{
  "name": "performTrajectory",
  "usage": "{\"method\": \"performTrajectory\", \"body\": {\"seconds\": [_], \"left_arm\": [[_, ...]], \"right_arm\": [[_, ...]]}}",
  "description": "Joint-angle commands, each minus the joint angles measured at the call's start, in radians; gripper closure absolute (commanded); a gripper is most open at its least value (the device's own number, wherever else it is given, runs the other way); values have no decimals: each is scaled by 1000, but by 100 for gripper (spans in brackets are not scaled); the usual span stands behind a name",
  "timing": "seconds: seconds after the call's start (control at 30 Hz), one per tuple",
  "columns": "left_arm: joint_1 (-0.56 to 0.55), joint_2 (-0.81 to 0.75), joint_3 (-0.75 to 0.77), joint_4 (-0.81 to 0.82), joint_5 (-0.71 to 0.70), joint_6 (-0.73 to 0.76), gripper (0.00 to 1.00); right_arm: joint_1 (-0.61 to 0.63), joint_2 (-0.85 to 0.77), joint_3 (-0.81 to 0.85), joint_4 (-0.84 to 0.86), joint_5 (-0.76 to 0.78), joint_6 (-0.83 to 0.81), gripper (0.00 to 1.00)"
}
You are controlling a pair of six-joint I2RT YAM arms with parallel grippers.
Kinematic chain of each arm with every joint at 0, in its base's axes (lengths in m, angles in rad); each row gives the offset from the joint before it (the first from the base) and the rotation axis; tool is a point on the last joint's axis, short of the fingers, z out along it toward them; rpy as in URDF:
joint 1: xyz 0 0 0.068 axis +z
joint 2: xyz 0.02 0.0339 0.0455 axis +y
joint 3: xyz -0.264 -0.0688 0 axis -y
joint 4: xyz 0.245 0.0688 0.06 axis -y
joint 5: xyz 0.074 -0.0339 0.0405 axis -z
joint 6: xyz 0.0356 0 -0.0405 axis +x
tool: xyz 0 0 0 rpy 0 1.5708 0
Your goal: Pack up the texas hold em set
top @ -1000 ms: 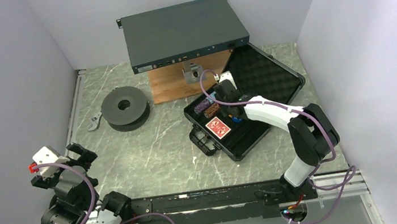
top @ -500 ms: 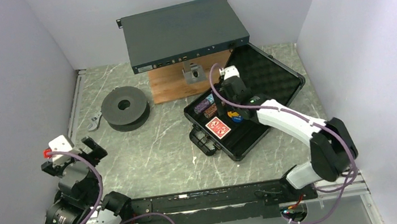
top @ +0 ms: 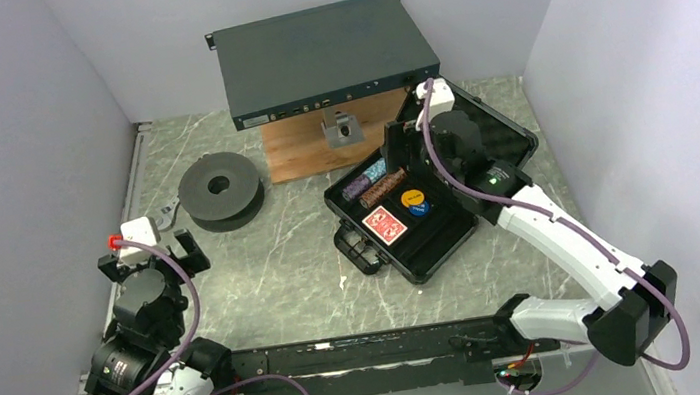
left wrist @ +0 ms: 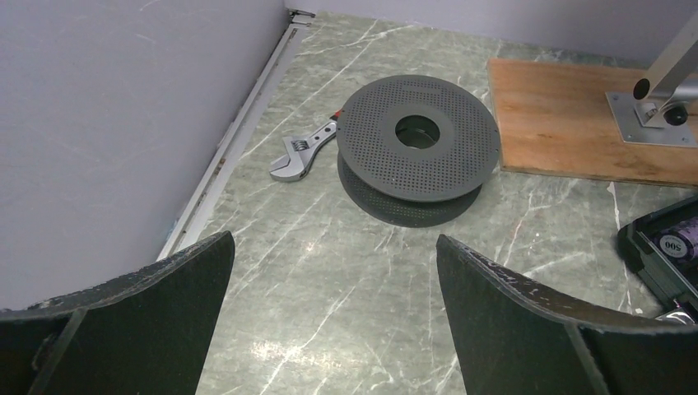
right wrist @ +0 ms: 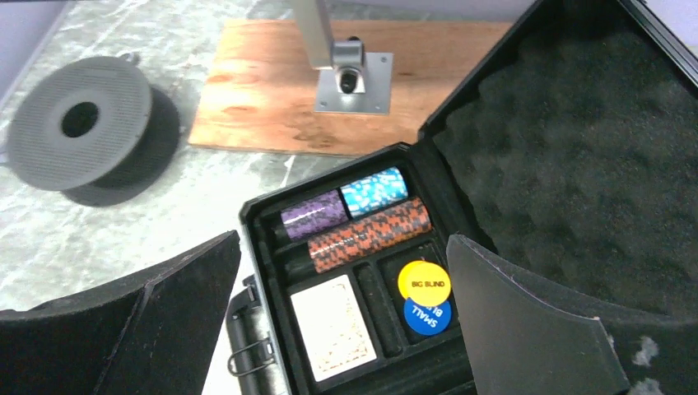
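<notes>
The black case [top: 444, 239] lies open right of centre, its foam-lined lid [top: 496, 144] tipped back. In its tray [right wrist: 261, 263] lie a purple chip stack [right wrist: 314, 216], a teal stack [right wrist: 374, 190] and a longer brown stack [right wrist: 370, 233]. Nearer the front are the card deck [right wrist: 333, 327], red-backed from above [top: 385, 224], and a yellow disc [right wrist: 424, 281] overlapping a blue disc [right wrist: 426, 317]. My right gripper [top: 401, 151] hovers open above the tray's far side [right wrist: 342, 240], holding nothing. My left gripper [top: 148, 260] stands open over bare table at the left [left wrist: 334, 239].
A dark grey spool [top: 218, 189] sits at the left with a wrench [left wrist: 303, 155] beside it. Behind the case are a wooden board [top: 305, 148] with a metal bracket [top: 340, 126] and a flat metal box [top: 324, 58]. Walls close in on three sides.
My right gripper has risen off the tray and drawn back toward the lid, its jaws spreading wide. The yellow disc now shows in the tray. My left arm has moved forward and rightward.
</notes>
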Motion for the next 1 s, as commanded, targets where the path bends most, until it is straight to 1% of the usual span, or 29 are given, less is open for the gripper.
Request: {"method": "performTrajectory", "body": {"seconds": [0.0,0.1,0.3,0.47,0.57,0.63,0.77,0.97], "left_arm": [[11,14,2,42,21,23,1],[15,13,1,45,21,24,1],[16,19,-3,53,31,32,1],[21,35,1,51,47,32,1],[24,39,2,51,55,31,1],[27,37,2,54,63,33,1],[33,37,2,57,78,34,1],[35,36,2,52,89,29,1]], "right_arm": [[1,-71,22,37,-68,-18,0],[1,-136,-23,109,-99,-23,0],[1,-183,-32,104,-93,-32,0],[1,-216,-29,59,45,-3,0],[1,-230,-31,57,149,28,0],[-1,-234,-42,65,184,16,0],[-18,-194,-36,76,351,-27,0],[-151,-66,80,35,358,-40,0]]}}
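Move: The case's open lid leans some 9 cm ahead of the right hand and 13 cm to its right, its middle roughly 12 cm lower. The orange chip lies almost below this hand, 2 cm ahead, 3 cm right and 20 cm down. At that same depth the red card deck is 4 cm back and 4 cm left, the brown chip row 5 cm ahead and 3 cm left. From the left hand the lid is about 24 cm ahead and 55 cm right, some 13 cm lower. The case's open lid is what the empty right hand swings towards, without reaching it: first it climbs about 7 cm off the packed tray, drawing 3 cm back and tipping up some 10 degrees. Then it sweeps roughly 8 cm to the right, gathering speed, comes forward again and sinks slightly while turning some 20 degrees clockwise. The fingers stay wide open. ##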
